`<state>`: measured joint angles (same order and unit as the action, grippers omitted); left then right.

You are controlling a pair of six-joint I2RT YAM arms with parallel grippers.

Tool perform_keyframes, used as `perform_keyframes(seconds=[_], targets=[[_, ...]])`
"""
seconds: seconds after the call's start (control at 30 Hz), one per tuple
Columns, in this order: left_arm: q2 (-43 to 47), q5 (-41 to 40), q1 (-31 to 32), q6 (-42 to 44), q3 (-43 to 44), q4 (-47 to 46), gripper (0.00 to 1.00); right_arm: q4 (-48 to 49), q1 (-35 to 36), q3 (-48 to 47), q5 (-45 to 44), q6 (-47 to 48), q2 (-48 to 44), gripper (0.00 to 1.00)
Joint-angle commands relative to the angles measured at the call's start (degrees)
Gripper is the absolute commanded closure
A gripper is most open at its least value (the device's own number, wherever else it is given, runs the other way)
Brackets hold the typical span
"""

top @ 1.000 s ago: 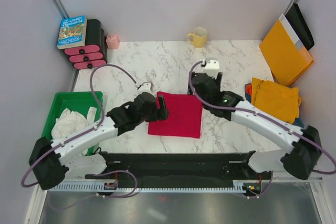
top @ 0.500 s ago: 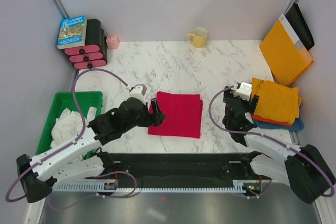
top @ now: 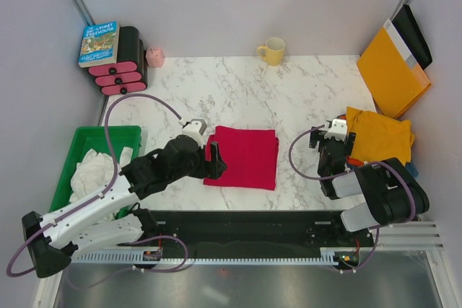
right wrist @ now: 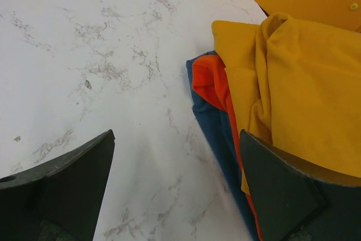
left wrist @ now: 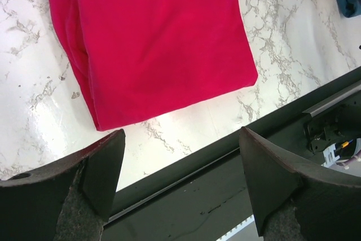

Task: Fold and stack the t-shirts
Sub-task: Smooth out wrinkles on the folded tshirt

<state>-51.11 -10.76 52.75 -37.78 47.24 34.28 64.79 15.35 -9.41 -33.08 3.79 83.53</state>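
A crimson red t-shirt (top: 242, 156) (left wrist: 152, 43) lies folded flat mid-table. My left gripper (top: 215, 158) (left wrist: 180, 156) hovers at its near left edge, open, with nothing between the fingers. At the right sits a pile of t-shirts: mustard-yellow (top: 379, 135) (right wrist: 304, 83) on top, orange-red (right wrist: 210, 83) and blue (right wrist: 211, 128) beneath. My right gripper (top: 330, 148) (right wrist: 176, 156) is just left of that pile, open and empty, one finger (right wrist: 282, 190) near the yellow cloth. White t-shirts (top: 94, 167) lie crumpled in the green bin.
The green bin (top: 79, 142) stands at the left edge. A yellow mug (top: 273, 51), a small pink object (top: 154, 57), a book (top: 99, 42) on a black-and-pink rack (top: 123, 70) line the back. An orange-yellow envelope (top: 393, 70) leans at the right. A black rail (top: 238, 225) runs along the near edge.
My right arm left the red shirt's far right corner, swung right and drew back beside the pile, its jaws widening. My left arm shifted a little along the shirt's left edge.
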Motion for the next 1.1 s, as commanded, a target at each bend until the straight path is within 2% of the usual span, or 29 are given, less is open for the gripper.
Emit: perform_keyframes(seconds=[0.0, 0.03, 0.13, 0.43, 0.6, 0.8, 0.87, 1.07], targets=[[-0.3, -0.04, 0.33, 2.97, 1.71, 0.08, 0.12, 18.04, -4.27, 2.55, 6.96, -3.7, 4.87, 0.02], [-0.39, -0.05, 0.33, 2.98, 1.62, 0.08, 0.12, 20.61, -4.19, 2.64, 8.02, -3.36, 6.81, 0.02], [-0.74, 0.13, 0.42, 3.32, 1.62, 0.08, 0.12, 9.41, -4.28, -1.48, 9.08, -3.7, 4.71, 0.02], [-4.08, -2.59, 0.42, 3.59, -0.48, -2.2, 0.12, 9.65, -4.9, -1.67, 9.53, -3.7, 4.63, 0.02], [-10.82, -5.57, 1.65, 1.05, -1.19, -5.28, 0.12, 9.56, -4.98, -1.66, 9.7, -3.7, 4.54, 0.02], [-21.64, -16.64, 9.2, -3.52, 5.74, -4.49, 0.12, 9.56, -4.98, -1.66, 9.61, -3.7, 4.54, 0.02], [-27.53, -19.63, 11.74, -6.67, 11.27, -1.51, 0.13, 9.56, -5.07, -1.75, 9.7, -3.7, 4.54, 0.02], [-37.91, -22.54, 12.46, -15.56, 24.11, 3.68, 0.13, 9.56, -5.07, -1.67, 9.7, -3.7, 4.54, 0.02]])
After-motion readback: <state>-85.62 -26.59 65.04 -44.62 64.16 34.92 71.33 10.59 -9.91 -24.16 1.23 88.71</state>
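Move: The folded red t-shirt lies diagonally ahead of the left hand: its middle is about 7 cm forward, 7 cm to the right and 15 cm below. The green bin is some 34 cm to this hand's left, level with it. The yellow mug stands about 38 cm forward and 16 cm to the right. The idle right hand has the t-shirt about 24 cm to its left, 5 cm back and 7 cm below. Down first, slowly and then faster, the open left hand sinks some 7 cm towards the folded t-shirt. It then swings right across it by about 8 cm, creeping forward and rising slightly at the end. The wrist rolls nearly 20 degrees, left side up, so the fingers point more steeply down; they stay wide open, still above the cloth. ##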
